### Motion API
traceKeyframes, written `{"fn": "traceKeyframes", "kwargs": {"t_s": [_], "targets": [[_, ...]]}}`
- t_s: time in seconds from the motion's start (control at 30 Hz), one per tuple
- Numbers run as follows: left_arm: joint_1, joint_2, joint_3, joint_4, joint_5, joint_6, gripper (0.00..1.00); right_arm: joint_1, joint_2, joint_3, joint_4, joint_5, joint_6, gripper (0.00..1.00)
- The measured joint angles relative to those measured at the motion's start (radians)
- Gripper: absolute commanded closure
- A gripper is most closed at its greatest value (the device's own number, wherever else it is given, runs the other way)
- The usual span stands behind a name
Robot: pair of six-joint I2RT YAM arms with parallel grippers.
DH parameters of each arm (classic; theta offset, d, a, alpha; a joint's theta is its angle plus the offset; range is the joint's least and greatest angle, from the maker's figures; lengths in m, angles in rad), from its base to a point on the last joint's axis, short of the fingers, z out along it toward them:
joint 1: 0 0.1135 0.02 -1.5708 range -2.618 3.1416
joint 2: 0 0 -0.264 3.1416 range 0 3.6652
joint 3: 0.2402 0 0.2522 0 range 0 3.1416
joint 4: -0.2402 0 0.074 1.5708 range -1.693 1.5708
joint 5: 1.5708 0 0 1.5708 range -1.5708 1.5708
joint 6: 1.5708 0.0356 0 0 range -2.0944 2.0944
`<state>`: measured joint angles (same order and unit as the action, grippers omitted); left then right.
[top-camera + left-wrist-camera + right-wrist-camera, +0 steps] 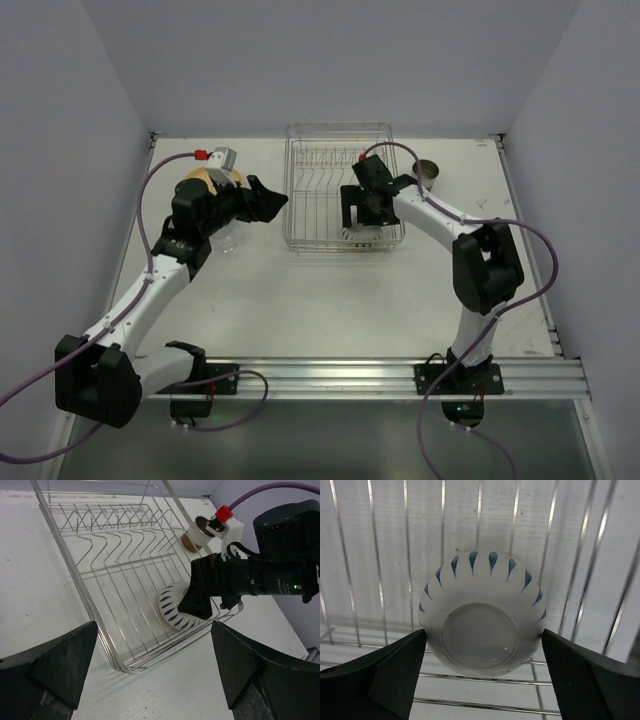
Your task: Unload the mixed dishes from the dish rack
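Observation:
The silver wire dish rack [320,150] stands at the table's far middle; it also shows in the left wrist view [75,575]. A white cup [482,602] with blue teardrop marks lies upside down in its near right corner, also seen from the left wrist [172,611]. My right gripper [360,222] hangs over it, open, a finger on each side of the cup [483,635]. My left gripper [272,197] is open and empty just left of the rack [154,627]. The rack's prongs hold no plates.
A cup [428,175] stands on the table right of the rack [197,532]. A small clear glass [228,240] stands by the left arm. A yellow-orange plate edge [203,178] shows under the left wrist. Walls close off three sides.

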<state>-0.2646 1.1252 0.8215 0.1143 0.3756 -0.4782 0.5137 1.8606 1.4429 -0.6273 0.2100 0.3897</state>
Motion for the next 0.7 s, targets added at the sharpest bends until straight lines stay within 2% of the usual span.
{"fn": "traceKeyframes", "kwargs": {"t_s": [0.33,0.7], "targets": [[0.0,0.022,-0.001,0.006,0.014,0.0,0.0,0.01,0.001,-0.02,0.098,-0.309,0.043,0.01],[0.0,0.022,-0.001,0.013,0.016,0.001,0.0,0.008,0.001,-0.035,0.121,-0.333,0.045,0.01]]}}
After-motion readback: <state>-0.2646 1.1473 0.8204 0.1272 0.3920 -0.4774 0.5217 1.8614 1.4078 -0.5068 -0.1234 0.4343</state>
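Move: The upturned bowl lies just under the right hand, between its spread fingers, its middle about 2 cm below and 1 cm back. The rack's near rail runs some 6 cm back and 4 cm left of this hand; its left side is about 16 cm left and 8 cm ahead. The brown cup stands outside the rack, 14 cm right and 13 cm ahead. From the left hand the bowl is about 19 cm right, 5 cm ahead, 18 cm below. Sideways to the left, level and brisk, the right hand travels about 6.5 cm along the near rail towards the rack's left side, easing back slightly, then settles. The wrist rolls nearly 20 degrees so the fingertips swing left, with a small counter-clockwise turn; the fingers stay wide open around the bowl, the right-hand one pushing it along. ##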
